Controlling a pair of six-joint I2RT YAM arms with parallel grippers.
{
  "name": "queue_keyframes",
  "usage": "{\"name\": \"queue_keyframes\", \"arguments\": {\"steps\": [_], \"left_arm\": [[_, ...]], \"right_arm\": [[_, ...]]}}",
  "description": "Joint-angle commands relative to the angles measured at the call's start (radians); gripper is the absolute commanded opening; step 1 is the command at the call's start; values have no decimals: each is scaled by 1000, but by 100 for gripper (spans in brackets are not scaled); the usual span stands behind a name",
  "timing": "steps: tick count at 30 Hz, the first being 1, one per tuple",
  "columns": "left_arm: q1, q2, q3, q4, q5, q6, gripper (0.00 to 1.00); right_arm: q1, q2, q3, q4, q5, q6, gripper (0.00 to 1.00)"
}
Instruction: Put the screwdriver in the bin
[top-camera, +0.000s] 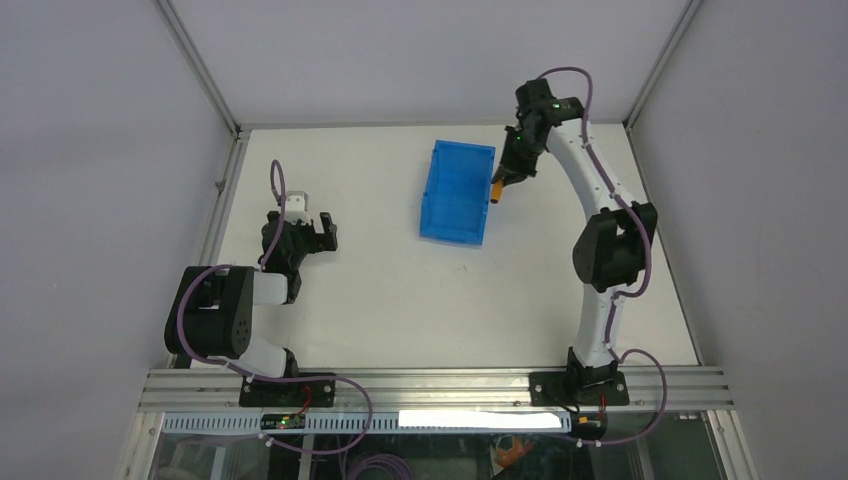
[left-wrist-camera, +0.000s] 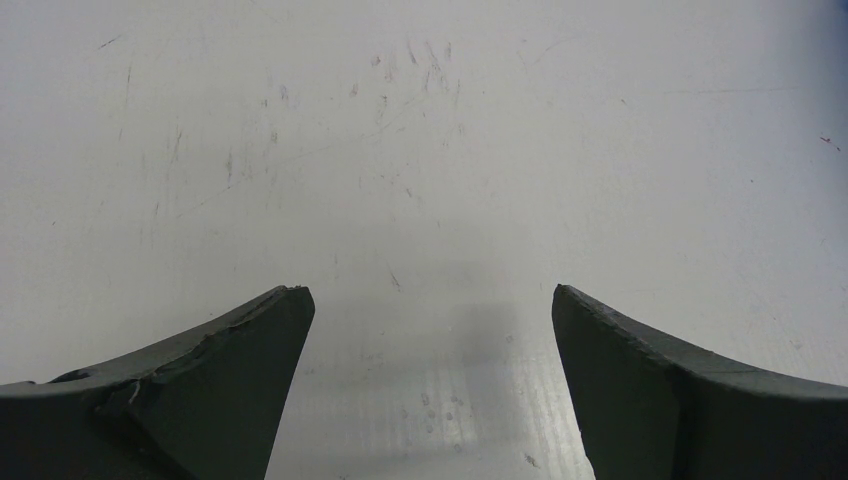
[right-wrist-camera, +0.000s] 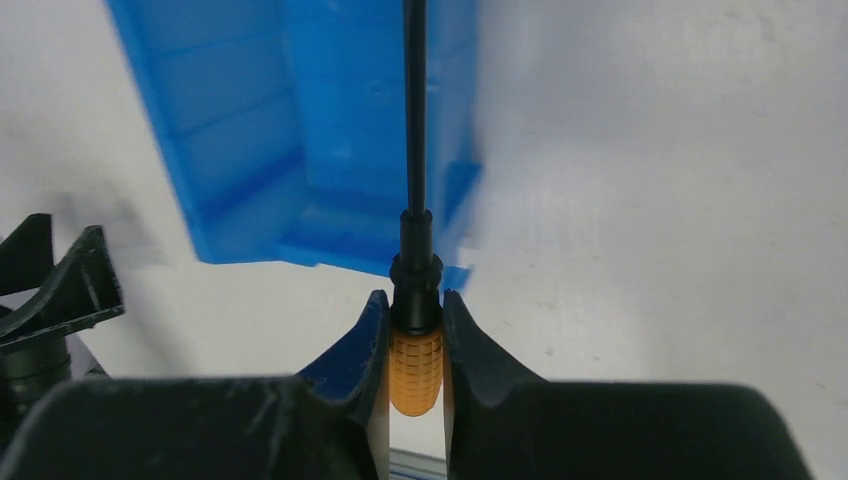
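Note:
The screwdriver (right-wrist-camera: 415, 372) has an orange ribbed handle and a thin black shaft. My right gripper (right-wrist-camera: 414, 303) is shut on the handle and black collar, with the shaft pointing away from the wrist over the blue bin (right-wrist-camera: 300, 150). From above, the right gripper (top-camera: 505, 176) hangs at the bin's (top-camera: 457, 192) right wall, and the screwdriver's (top-camera: 497, 187) orange handle shows just outside that wall. The bin lies at the back middle of the table. My left gripper (top-camera: 325, 232) rests far to the left, open; in its own view the left gripper (left-wrist-camera: 430, 300) has only bare table between its fingers.
White walls with metal frame posts close in the table on three sides. The right arm arches from its base (top-camera: 590, 375) up the right side of the table. The aluminium rail (top-camera: 430, 385) runs along the near edge.

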Motion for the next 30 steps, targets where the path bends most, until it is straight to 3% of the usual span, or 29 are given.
{"name": "queue_keyframes", "arguments": {"steps": [1,7,15,18,23,30], "left_arm": [[10,-7,19,51,27,-8,99],[10,-7,19,51,27,-8,99],[10,-7,19,50,27,-8,99],[10,-7,19,51,27,-8,99],[10,-7,19,50,27,-8,99],[10,-6,19,50,27,-8,99]], "right_arm": [[131,42,44,227,-38,139,0],[235,224,209,221,52,155,0],[293,343,153,268,215,137,0],[298,358,109,290,243,137,9],[308,342,75,301,270,134,34],[321,237,75,288,339,110,39]]}}
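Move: The right hand already holds the screwdriver by its handle, well above the table, shaft forward. The bin's middle lies about 11 cm to this hand's left, some 6 cm farther out and roughly 14 cm below; no other loose thing stands near. From the idle left hand, the bin is about 38 cm to the right and 7 cm ahead, near its height. The right hand swings about 13 cm left over the bin, sinks some 14 cm into it and releases the screwdriver. ##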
